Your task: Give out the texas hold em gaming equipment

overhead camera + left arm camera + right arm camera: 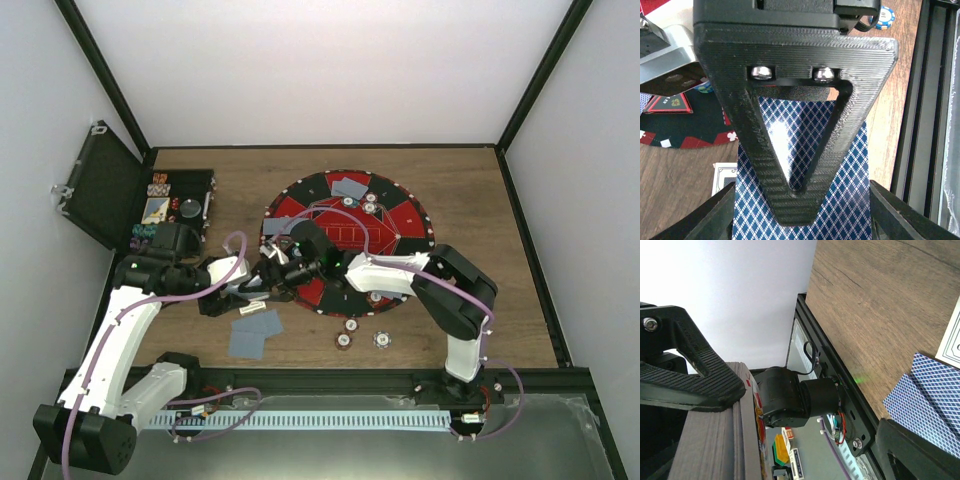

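My left gripper (pixel 250 283) (pixel 802 220) is shut on a deck of blue diamond-backed playing cards (pixel 850 200), one finger on each long edge. My right gripper (pixel 272 268) (pixel 805 455) is open beside it at the mat's left rim. One of its triangular fingers (pixel 790 150) lies over the deck's back. The deck's grey edge (pixel 710 440) fills the left of the right wrist view, and the other right finger (pixel 912 450) stands well clear of its face side. Three cards (pixel 255 332) lie face down on the wood in front. Three chips (pixel 352 325) lie near the mat's front edge.
The round red-and-black mat (pixel 400 215) carries cards (pixel 350 187) and a few chips (pixel 368 204) at its far side. An open black case (pixel 180 205) with more chips and cards stands at the far left, lid (pixel 100 185) up. The black frame rail (pixel 330 378) runs along the near edge.
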`<state>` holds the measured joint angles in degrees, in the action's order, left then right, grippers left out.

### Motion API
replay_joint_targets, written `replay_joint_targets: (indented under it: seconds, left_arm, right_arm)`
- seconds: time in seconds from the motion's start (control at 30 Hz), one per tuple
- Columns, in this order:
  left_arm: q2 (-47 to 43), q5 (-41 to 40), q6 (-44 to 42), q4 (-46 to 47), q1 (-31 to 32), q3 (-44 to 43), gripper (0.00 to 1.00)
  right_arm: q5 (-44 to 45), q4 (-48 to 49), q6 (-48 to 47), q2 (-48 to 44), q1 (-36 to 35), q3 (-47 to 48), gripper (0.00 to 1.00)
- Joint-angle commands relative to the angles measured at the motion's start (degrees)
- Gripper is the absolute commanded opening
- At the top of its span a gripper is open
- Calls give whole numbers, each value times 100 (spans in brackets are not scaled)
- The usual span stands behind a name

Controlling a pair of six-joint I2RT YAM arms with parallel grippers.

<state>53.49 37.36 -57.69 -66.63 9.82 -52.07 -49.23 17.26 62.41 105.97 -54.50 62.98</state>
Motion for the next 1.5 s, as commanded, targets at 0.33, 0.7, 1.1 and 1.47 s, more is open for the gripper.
replay_joint_targets:
  seconds: [0.33,0.7,1.1,1.47]
  left_arm:
    - [-103,164,-148,-63,-8,-201,4]
    - [-62,195,-126,-52,-8,-213,4]
    - [-102,112,-139,-67,-13,-180,4]
    - [-96,121,-113,-60,-8,-163,4]
  right_arm:
    - [119,-172,-286,-614,724,-817,64]
    - [172,-68,-192,-1308,765,-957,13]
    - [417,-1507,-1115,-2143,1469,-1000,1]
    - [3723,-5021,-3990,-1192,2146,1258,1]
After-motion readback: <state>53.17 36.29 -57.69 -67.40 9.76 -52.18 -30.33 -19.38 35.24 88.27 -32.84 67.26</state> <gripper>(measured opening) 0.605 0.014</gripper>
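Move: The blue-backed deck, held up in the left gripper, lies between the right hand's open fingers, about 2 cm above their midpoint and 1 cm to the left; from the left hand point, the deck's middle is about 2 cm right and 2 cm down. From the right hand, about 14 cm below, the face-down cards on the table lie 4 cm back and 2 cm right, and the white-edged pack 3 cm ahead, straight in line. The middle of the mat is some 23 cm ahead and 24 cm right, also 14 cm below. The deck's top card is drawn off to the right by the right hand, one finger over its face and the other beneath, the fingers shutting on it over the first 5 or 6 cm; the left gripper keeps its hold on the deck. The right hand then lifts about 3 cm and swings forward and right towards the middle of the mat, ending some 16 cm right and 14 cm forward of its start, its fingers turning clockwise and dipping. ##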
